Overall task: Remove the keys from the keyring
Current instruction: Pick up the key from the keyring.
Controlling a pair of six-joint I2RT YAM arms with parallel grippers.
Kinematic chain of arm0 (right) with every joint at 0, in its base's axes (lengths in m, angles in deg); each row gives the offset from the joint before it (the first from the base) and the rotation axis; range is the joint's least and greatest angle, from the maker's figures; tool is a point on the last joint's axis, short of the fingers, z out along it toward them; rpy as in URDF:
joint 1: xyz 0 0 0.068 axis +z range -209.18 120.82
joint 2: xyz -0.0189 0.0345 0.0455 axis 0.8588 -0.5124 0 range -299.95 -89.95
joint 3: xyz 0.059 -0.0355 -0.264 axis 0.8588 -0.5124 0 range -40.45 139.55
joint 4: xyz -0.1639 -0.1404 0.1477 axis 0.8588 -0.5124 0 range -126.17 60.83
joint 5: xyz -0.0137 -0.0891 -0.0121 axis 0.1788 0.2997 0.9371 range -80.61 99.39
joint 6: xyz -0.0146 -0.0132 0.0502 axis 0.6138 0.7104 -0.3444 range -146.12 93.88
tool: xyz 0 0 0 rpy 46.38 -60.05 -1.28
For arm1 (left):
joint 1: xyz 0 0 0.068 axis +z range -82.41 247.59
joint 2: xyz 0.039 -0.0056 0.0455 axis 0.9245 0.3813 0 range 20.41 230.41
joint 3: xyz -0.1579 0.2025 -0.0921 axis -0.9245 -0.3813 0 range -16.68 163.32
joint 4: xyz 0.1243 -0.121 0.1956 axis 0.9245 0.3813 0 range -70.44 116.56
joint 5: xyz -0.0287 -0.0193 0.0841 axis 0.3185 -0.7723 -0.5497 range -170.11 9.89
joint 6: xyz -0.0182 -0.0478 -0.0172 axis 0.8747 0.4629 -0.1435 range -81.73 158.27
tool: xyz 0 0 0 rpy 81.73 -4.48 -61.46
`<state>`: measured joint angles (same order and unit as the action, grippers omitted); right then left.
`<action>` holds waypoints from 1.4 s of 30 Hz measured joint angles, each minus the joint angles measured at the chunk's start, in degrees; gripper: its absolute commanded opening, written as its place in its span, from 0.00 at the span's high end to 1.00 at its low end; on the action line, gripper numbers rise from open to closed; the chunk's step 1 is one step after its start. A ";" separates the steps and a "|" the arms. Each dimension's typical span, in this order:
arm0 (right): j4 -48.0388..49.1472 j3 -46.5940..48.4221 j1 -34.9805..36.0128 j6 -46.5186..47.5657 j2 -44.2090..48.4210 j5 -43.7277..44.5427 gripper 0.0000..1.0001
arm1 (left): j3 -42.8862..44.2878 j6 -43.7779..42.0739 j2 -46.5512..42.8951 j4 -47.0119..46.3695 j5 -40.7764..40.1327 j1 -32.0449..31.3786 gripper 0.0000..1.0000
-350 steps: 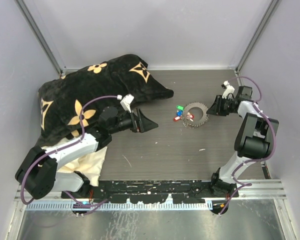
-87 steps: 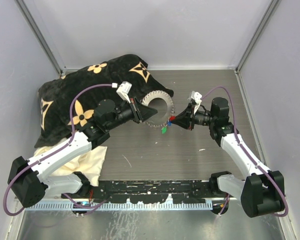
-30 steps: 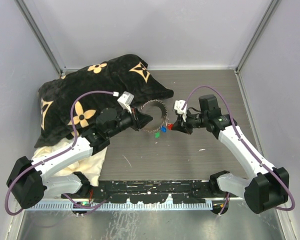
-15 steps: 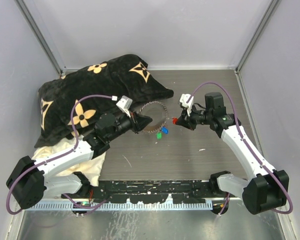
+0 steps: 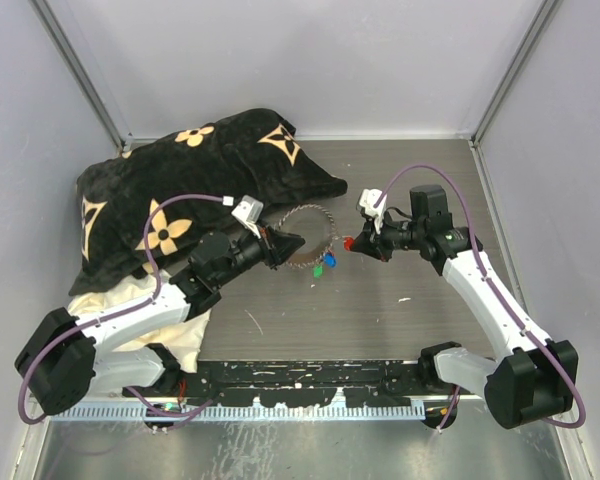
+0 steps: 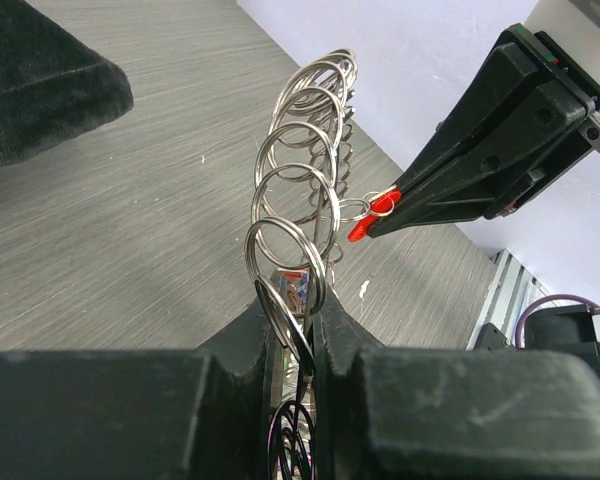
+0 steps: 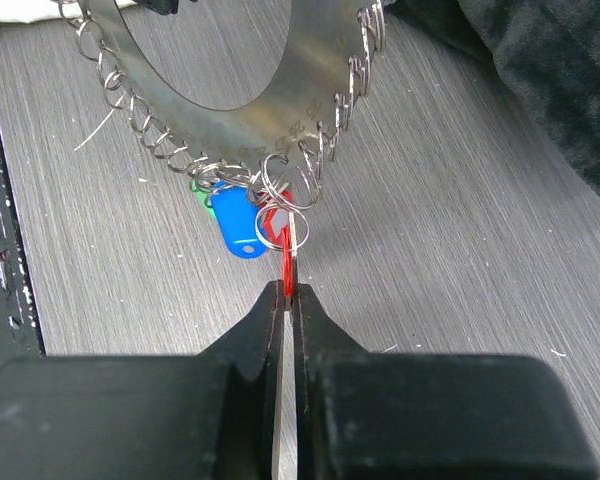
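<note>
The keyring (image 5: 329, 226) is a silvery band edged with small wire loops, held up off the wooden table between both arms. My left gripper (image 5: 298, 240) is shut on its near edge; in the left wrist view the loops (image 6: 292, 175) rise from between that gripper's (image 6: 292, 305) jaws. My right gripper (image 5: 352, 243) is shut on the red key (image 7: 288, 262), which still hangs by a small split ring from the keyring (image 7: 242, 105). Beside it dangle a blue key (image 7: 235, 222) and a green key (image 7: 200, 187). The red key (image 6: 370, 217) also shows at the right fingertips.
A black cushion with tan flower motifs (image 5: 180, 180) fills the back left, over a cream cloth (image 5: 170, 325). Grey walls close in on three sides. A metal rail (image 5: 310, 375) with the arm bases runs along the near edge.
The keyring lay flat on the table at first; now both grippers hold it up. Over the last second the right gripper drew the red key slightly rightward and the keyring tilted more on edge.
</note>
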<state>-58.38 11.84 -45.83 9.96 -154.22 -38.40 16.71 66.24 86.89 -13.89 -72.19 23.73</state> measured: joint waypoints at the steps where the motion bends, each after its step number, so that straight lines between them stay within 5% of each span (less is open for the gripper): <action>1: 0.00 0.02 0.00 0.00 0.00 0.00 0.99 | -0.20 0.13 0.26 -0.48 -0.04 0.00 0.94; 13: -1.29 0.63 -0.37 0.00 -0.07 2.89 0.99 | -4.09 2.84 5.95 -7.32 -0.70 0.48 0.62; 23: -6.91 5.33 3.02 5.88 -5.11 13.57 0.99 | -8.50 2.43 3.93 -7.93 -1.25 1.53 0.48; 36: -26.64 30.38 10.73 32.98 -11.15 29.94 0.99 | -1.70 -4.48 -6.93 3.76 9.53 3.30 0.39; 42: -28.22 32.63 15.74 44.70 -9.46 36.13 0.99 | -1.29 -6.95 -9.44 3.23 14.49 3.37 0.40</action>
<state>-86.60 44.47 -30.10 54.66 -163.68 -2.27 15.42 59.28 77.45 -10.65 -57.70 27.10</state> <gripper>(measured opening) 0.082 0.606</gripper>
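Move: The keyring is already pinched in the left gripper, its middle about 3 cm to the right and 2 cm ahead, nearly level in height. Its blue key dangles about 8 cm right, 3 cm back and 3 cm below that hand; the green key 5 cm right, 6 cm back and 4 cm lower. The red key, already in the right gripper's tips, is some 12 cm right of the left hand. From the right hand, the keyring's middle lies about 9 cm left and 2 cm ahead. Let the red key carry the keyring: sink the left gripper about 6 cm while opening its fingers wide to let go of the rim, then raise it again and draw it back, clear. Keep the right gripper shut on the red key, dip slightly, then lift and reach forward, ending some 9 cm higher, rolling the wrist and tipping the fingers more steeply down. ##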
